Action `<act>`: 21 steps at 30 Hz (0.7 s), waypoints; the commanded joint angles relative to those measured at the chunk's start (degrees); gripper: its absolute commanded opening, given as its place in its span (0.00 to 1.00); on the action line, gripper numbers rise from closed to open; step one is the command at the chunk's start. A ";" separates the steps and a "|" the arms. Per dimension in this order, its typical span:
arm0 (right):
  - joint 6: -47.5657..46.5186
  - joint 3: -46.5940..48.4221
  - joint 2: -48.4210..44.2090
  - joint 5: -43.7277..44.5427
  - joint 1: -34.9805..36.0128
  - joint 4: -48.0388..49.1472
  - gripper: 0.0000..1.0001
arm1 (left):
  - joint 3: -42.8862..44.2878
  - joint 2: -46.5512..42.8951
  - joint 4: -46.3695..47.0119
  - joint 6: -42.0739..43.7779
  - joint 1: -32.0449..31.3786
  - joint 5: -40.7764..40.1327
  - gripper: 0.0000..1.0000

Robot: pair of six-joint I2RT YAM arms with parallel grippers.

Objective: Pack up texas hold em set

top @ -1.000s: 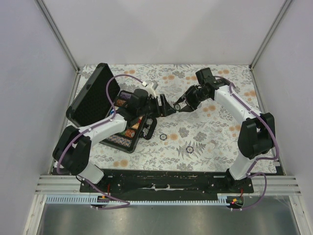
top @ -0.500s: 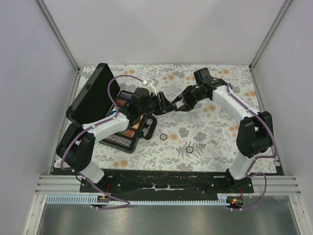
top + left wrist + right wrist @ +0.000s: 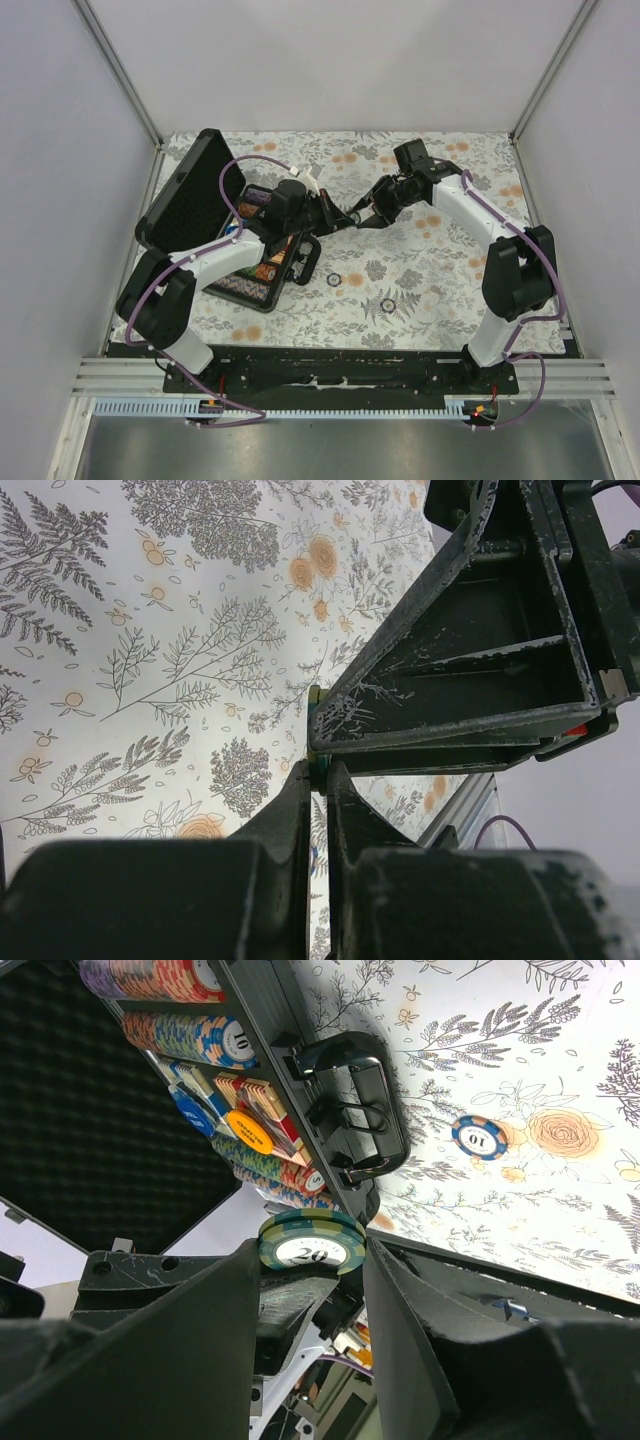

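Observation:
The black briefcase (image 3: pixel 188 196) lies open at the left of the table, its foam lid raised and its tray (image 3: pixel 262 268) holding rows of coloured chips (image 3: pixel 196 1034). Right of it, above the cloth, both grippers meet on one green chip marked 20 (image 3: pixel 311 1253). My right gripper (image 3: pixel 311 1247) holds that chip across its width between both fingers. My left gripper (image 3: pixel 318 771) is shut on the same chip's thin green edge (image 3: pixel 317 765), pinching its flat faces. In the top view the left gripper (image 3: pixel 346 214) and right gripper (image 3: pixel 363 216) touch tip to tip.
Two loose chips lie on the floral cloth, one (image 3: pixel 334 280) near the briefcase's handle (image 3: pixel 352 1110) and one (image 3: pixel 388 304) further front; a blue chip marked 10 (image 3: pixel 480 1137) shows in the right wrist view. Grey walls enclose the table.
My left gripper has reached right to the right gripper's tips and closed from wide open onto the chip. The right arm has shifted slightly left, still holding the chip.

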 commanded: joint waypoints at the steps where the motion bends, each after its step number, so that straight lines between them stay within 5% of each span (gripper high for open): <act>1: -1.39 -0.60 -0.57 -0.06 0.76 0.09 0.33 | 2.18 -0.34 2.47 -0.85 -0.12 -0.28 0.02; 3: -1.83 -0.86 -0.75 0.03 0.76 0.01 0.42 | 2.09 -0.51 2.47 -0.59 -0.12 -0.19 0.02; 7: -5.07 0.36 -1.45 2.57 0.76 -1.48 0.74 | 1.48 -1.30 0.81 1.07 -0.12 -0.62 0.02; 13: -9.03 1.69 -2.50 4.69 0.32 -3.07 0.86 | 0.77 -6.31 -11.13 10.99 -0.20 -6.59 0.02; 21: -14.39 -0.51 -5.76 9.25 -2.40 -5.09 0.86 | 7.18 -14.40 -45.31 27.26 0.23 -24.60 0.02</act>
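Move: Both hands still grip the green 20 chips at their fingertips. From the left hand, the open chip case's tray centres about 23 cm left, 2 cm back and 13 below; its black handle is some 11 cm left and 5 back, at table level. The blue 10 chip lies roughly 10 cm back and 3 left, 15 below. From the right hand the case is about 25 cm left, 3 back and 13 below. Sinking about 2 cm first, the left hand then speeds off to the left, some 8 cm and slightly back, towards the open case, its left side rolling up about 25 degrees and its already shut fingers keeping the green chips pinched. The right fingers spread and let the chips go; that hand dips a little and backs off to the right. ##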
